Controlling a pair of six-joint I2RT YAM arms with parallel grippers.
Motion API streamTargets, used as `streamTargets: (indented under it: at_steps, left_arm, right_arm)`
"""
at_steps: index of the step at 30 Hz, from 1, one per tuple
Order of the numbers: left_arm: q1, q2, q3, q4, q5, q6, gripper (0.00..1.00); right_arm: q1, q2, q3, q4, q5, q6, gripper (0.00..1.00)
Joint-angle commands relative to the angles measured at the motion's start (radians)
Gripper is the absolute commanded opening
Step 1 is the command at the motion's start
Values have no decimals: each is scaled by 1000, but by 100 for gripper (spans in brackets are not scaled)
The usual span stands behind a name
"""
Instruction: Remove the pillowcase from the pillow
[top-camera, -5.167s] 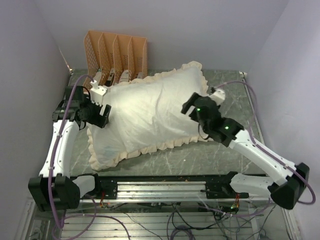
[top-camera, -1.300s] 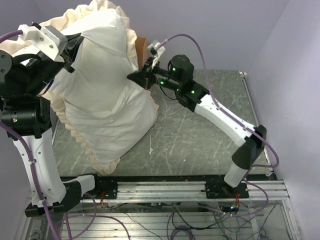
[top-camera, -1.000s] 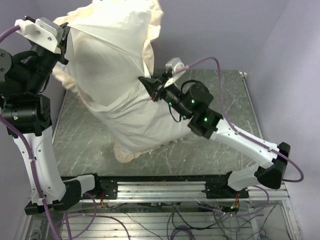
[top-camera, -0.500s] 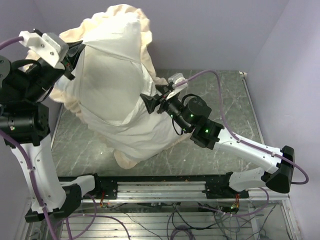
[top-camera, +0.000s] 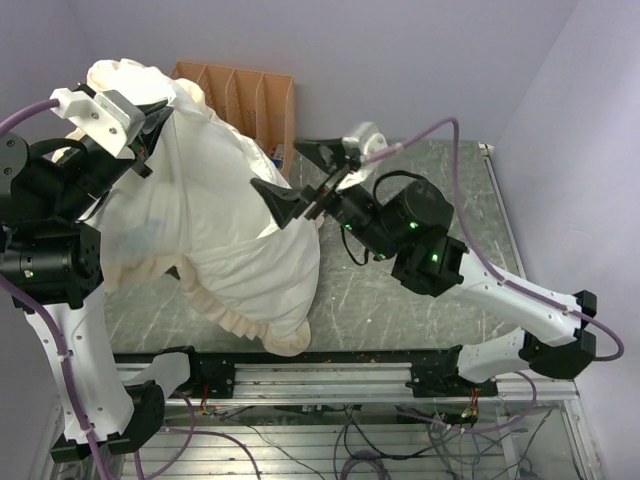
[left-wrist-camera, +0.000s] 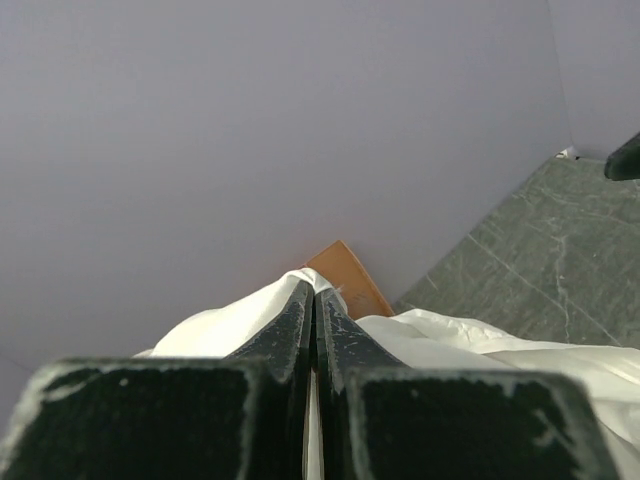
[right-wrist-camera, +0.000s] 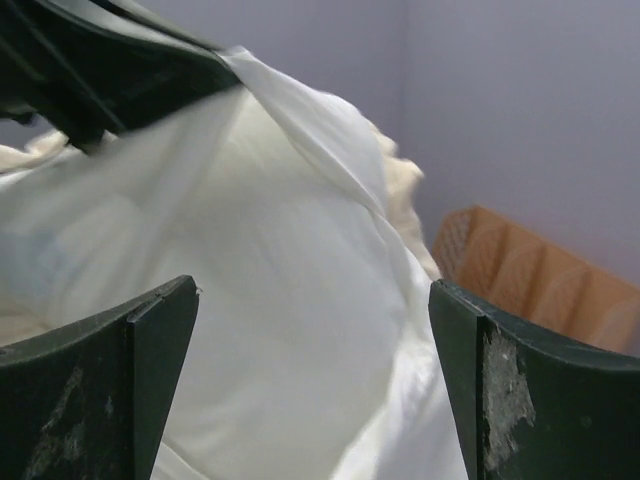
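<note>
The cream pillowcase with its ruffled frill hangs as a full bundle from my raised left gripper, its lower end resting on the table near the front rail. The left gripper is shut on a thin fold of the pillowcase. The pillow is inside the case and shows only as a bulge. My right gripper is open and empty, just right of the bundle's upper side. In the right wrist view the pillowcase lies beyond the spread jaws of the right gripper.
An orange slotted file organizer stands at the back against the wall; it also shows in the left wrist view and the right wrist view. The grey marbled table extends right of the bundle. Purple walls close in on three sides.
My right gripper has opened and let go of the cloth, pulling up and right. The bundle has swung down and left, uncovering the organizer. The left gripper still holds the cloth high.
</note>
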Motion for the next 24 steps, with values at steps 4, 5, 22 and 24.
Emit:
streamTargets:
  at_steps: [4, 5, 22, 24]
  left_arm:
    - [4, -29, -11, 115, 32, -9, 7]
    - [3, -30, -11, 114, 32, -9, 7]
    - [3, -42, 1, 68, 43, 11, 7]
    - [3, -46, -8, 62, 41, 21, 7]
  right_arm:
    - [-101, 249, 389, -360, -370, -9, 100]
    - [-138, 281, 441, -390, -418, 18, 100]
    - [-341, 665, 775, -453, -923, 208, 100]
    - [-341, 695, 781, -426, -996, 236, 100]
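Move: Ahead and to the left of the open right hand hangs the white face of the pillowcase; the patch it goes for is about 11 cm forward, 13 cm left and 8 cm lower. The bunched top, held by the left gripper, is roughly 4 cm ahead, 18 cm left and 7 cm higher; the file rack stands some 33 cm forward, 20 cm left and 38 cm below. From the left hand that patch is about 7 cm ahead, 6 cm right and 14 cm down. Reaching in at the hanging cloth below the left gripper, the right hand first swings left and rises some 2 cm, then pushes forward and sinks while still going left, ending about 11 cm left, 10 cm forward and 7 cm lower. It turns counter-clockwise by nearly 30 degrees and tips down, fingers staying wide open, until the tips come up against the fabric. The left hand stays almost still, keeping its pinch on the raised top. ##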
